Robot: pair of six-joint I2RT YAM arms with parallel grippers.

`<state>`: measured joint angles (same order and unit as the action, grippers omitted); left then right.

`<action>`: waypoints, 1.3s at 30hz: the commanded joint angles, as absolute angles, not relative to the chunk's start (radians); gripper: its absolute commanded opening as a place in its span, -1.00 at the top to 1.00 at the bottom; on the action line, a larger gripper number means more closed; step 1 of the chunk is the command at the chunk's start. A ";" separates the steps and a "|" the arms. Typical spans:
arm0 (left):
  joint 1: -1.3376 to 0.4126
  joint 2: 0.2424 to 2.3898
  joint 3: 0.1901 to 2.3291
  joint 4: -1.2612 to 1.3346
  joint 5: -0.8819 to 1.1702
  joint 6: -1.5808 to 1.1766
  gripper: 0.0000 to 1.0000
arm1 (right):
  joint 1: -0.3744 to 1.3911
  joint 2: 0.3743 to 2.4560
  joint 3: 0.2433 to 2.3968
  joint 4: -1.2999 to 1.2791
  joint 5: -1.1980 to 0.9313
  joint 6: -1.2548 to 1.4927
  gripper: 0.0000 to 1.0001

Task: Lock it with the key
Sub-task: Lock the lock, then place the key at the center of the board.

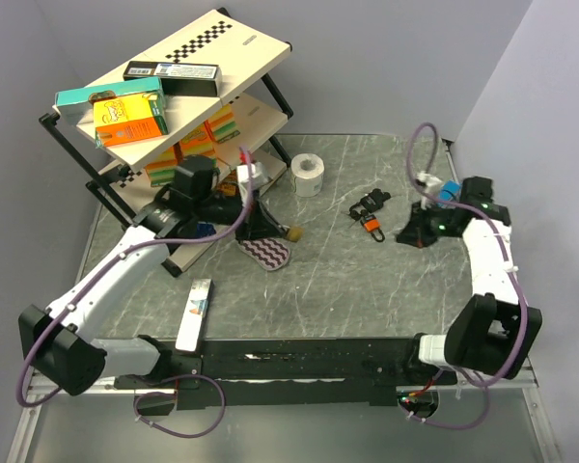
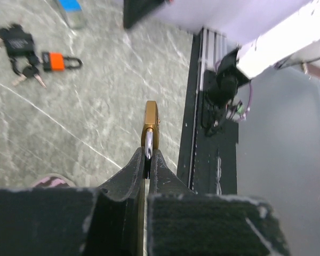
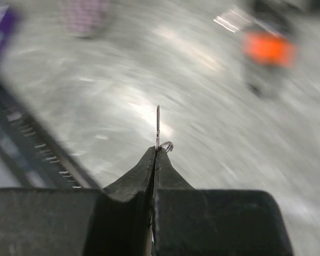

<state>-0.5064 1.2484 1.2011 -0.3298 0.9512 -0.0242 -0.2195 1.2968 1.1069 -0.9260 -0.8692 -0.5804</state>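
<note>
A brass padlock [image 2: 151, 125] sticks out from my left gripper [image 2: 148, 154], whose fingers are shut on its silver shackle. From above, this lock [image 1: 294, 232] is held high over the table left of centre, at the tip of the left gripper [image 1: 275, 230]. My right gripper [image 3: 156, 152] is shut on a thin key [image 3: 158, 125], its blade pointing forward and a small ring beside the fingertips. The right gripper [image 1: 405, 234] sits at the right side of the table, well apart from the brass lock. The key is too small to make out from above.
An orange padlock [image 1: 374, 224] with a black fob and keys lies between the grippers, seen too as the orange padlock [image 2: 56, 60]. A toilet roll [image 1: 309, 175], a slanted shelf rack [image 1: 174, 106] with boxes, a patterned pouch [image 1: 265, 253] and a long box [image 1: 195, 313] stand around the left arm.
</note>
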 commanded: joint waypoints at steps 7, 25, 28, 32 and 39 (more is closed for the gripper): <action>-0.629 1.373 1.316 -0.447 0.858 0.043 0.98 | -0.512 1.413 0.996 -0.784 -0.438 -0.632 1.00; -0.630 1.405 1.267 -0.405 0.824 -0.028 0.98 | -0.528 1.629 0.945 -0.559 -0.288 -0.581 0.97; -0.630 1.407 1.247 -0.391 0.824 -0.026 0.98 | -0.528 1.623 0.917 -0.545 -0.290 -0.584 0.51; -0.629 1.416 1.230 -0.377 0.830 -0.041 0.98 | -0.525 1.625 0.926 -0.560 -0.311 -0.594 0.25; -0.630 1.433 1.249 -0.408 0.841 -0.031 0.98 | -0.528 1.516 0.950 -0.630 -0.351 -0.643 -0.28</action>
<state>-0.6281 1.4254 1.2259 -0.4316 0.8143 -0.0231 -0.5243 1.6226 0.9245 -0.5827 -0.3130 -0.5980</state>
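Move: The right hand holds the key; its bare table spot lies about 18 cm to the right, level fore and aft, some 17 cm below. At table height, the blue box is 18 cm ahead and 16 right of that hand, the orange tag 12 ahead and 3 left. From the padlock-holding left hand, the spot is about 43 cm right, 5 ahead, 30 below, and the striped pad 9 ahead, 6 left. Right hand takes the key some 18 cm right, 16 down to the table, opens; left lowers the padlock. ##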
